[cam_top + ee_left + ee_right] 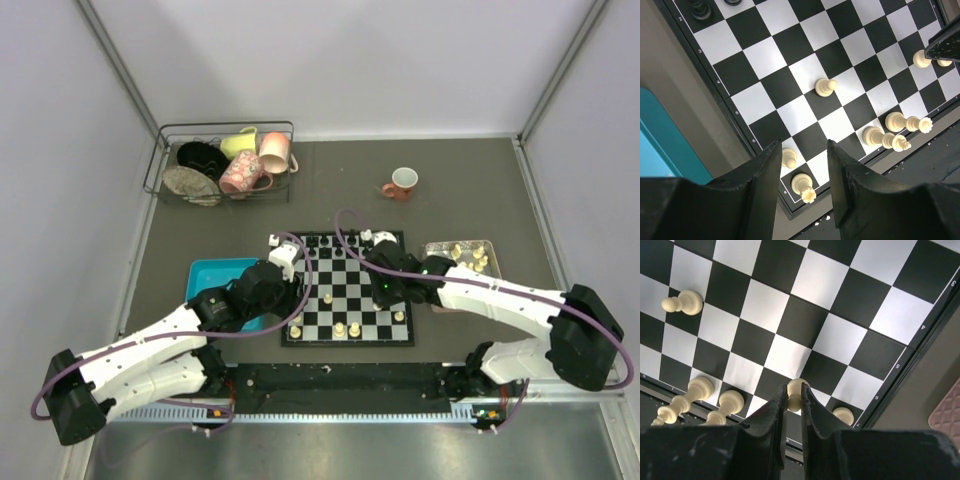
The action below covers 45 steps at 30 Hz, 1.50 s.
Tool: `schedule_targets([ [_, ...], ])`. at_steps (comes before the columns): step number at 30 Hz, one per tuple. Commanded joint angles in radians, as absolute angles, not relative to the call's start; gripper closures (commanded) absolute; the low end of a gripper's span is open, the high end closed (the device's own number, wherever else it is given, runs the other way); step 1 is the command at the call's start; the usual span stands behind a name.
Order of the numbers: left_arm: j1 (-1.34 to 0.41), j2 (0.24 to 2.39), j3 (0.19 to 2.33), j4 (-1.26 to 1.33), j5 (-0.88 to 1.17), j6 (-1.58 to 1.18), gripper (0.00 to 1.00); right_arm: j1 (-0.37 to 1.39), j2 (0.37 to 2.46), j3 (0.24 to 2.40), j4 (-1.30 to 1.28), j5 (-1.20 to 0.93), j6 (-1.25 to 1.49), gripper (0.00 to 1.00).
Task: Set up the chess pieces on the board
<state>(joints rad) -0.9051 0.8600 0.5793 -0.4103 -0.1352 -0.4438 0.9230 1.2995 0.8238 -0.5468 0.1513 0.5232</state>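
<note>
The board (348, 290) lies at the table's centre. Several cream chess pieces stand on its near rows: a lone pawn (825, 87), two tall pieces (887, 139) side by side, and a rook (804, 186) with a pawn (788, 157) at the near-left corner. My left gripper (804, 150) hangs open above that corner rook, with nothing between its fingers. My right gripper (794, 390) is shut on a cream pawn (796, 392) over the near-right squares, beside another cream piece (843, 415). In the top view the right gripper (383, 290) is over the board's right half.
Black pieces (320, 241) line the board's far row. A blue tray (215, 280) lies left of the board, partly under my left arm. A pink tray (460, 255) with cream pieces lies to the right. A wire basket (225, 165) of mugs and a red mug (402, 183) stand at the back.
</note>
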Motion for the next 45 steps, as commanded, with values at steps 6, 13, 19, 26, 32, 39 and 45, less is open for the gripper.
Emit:
schedule_targets([
  [6, -0.907, 0.865, 0.581, -0.362, -0.123, -0.451, 0.53, 0.937, 1.227, 0.762, -0.561, 0.124, 0.557, 0.87],
  [13, -0.908, 0.867, 0.58, -0.359, -0.121, -0.456, 0.53, 0.937, 1.215, 0.739, -0.561, 0.126, 0.561, 0.87],
  [19, -0.908, 0.865, 0.578, -0.357, -0.117, -0.459, 0.53, 0.937, 1.223, 0.741, -0.557, 0.124, 0.563, 0.85],
  [26, -0.907, 0.859, 0.577, -0.36, -0.12, -0.457, 0.53, 0.937, 1.226, 0.736, -0.554, 0.117, 0.565, 0.85],
  [32, -0.907, 0.865, 0.577, -0.357, -0.115, -0.46, 0.53, 0.937, 1.23, 0.726, -0.554, 0.109, 0.563, 0.83],
  [39, -0.908, 0.87, 0.575, -0.356, -0.114, -0.46, 0.53, 0.937, 1.241, 0.719, -0.548, 0.112, 0.565, 0.7],
  [45, -0.907, 0.862, 0.574, -0.356, -0.118, -0.46, 0.53, 0.937, 1.233, 0.727, -0.535, 0.117, 0.566, 0.6],
])
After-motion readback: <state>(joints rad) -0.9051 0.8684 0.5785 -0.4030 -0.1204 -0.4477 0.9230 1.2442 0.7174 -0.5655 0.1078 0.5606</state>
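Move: The right hand already holds a white pawn, and its place, the empty white square in the second row from the robot, lies about 3 cm back, 2 cm right and some 4 cm below. The next pawn stands on the square 3 cm to the right of that place, level with it; the queen stands about 6 cm back and 5 cm left of the hand, and the king 6 cm back and 9 cm left. From the idle left hand the place is some 18 cm right, 3 cm back and 8 cm lower. The right hand carries the pinched pawn back and to the right, about 3 cm over the board, sinking some 1.5 cm as it nears the white square beside the other pawn, and there it pauses with the fingers still nearly shut. Then it eases roughly another 1 cm down and back, with the wrist tipping only about 5 degrees in all, and opens the fingers to around a third, letting go of the pawn but staying around it. ##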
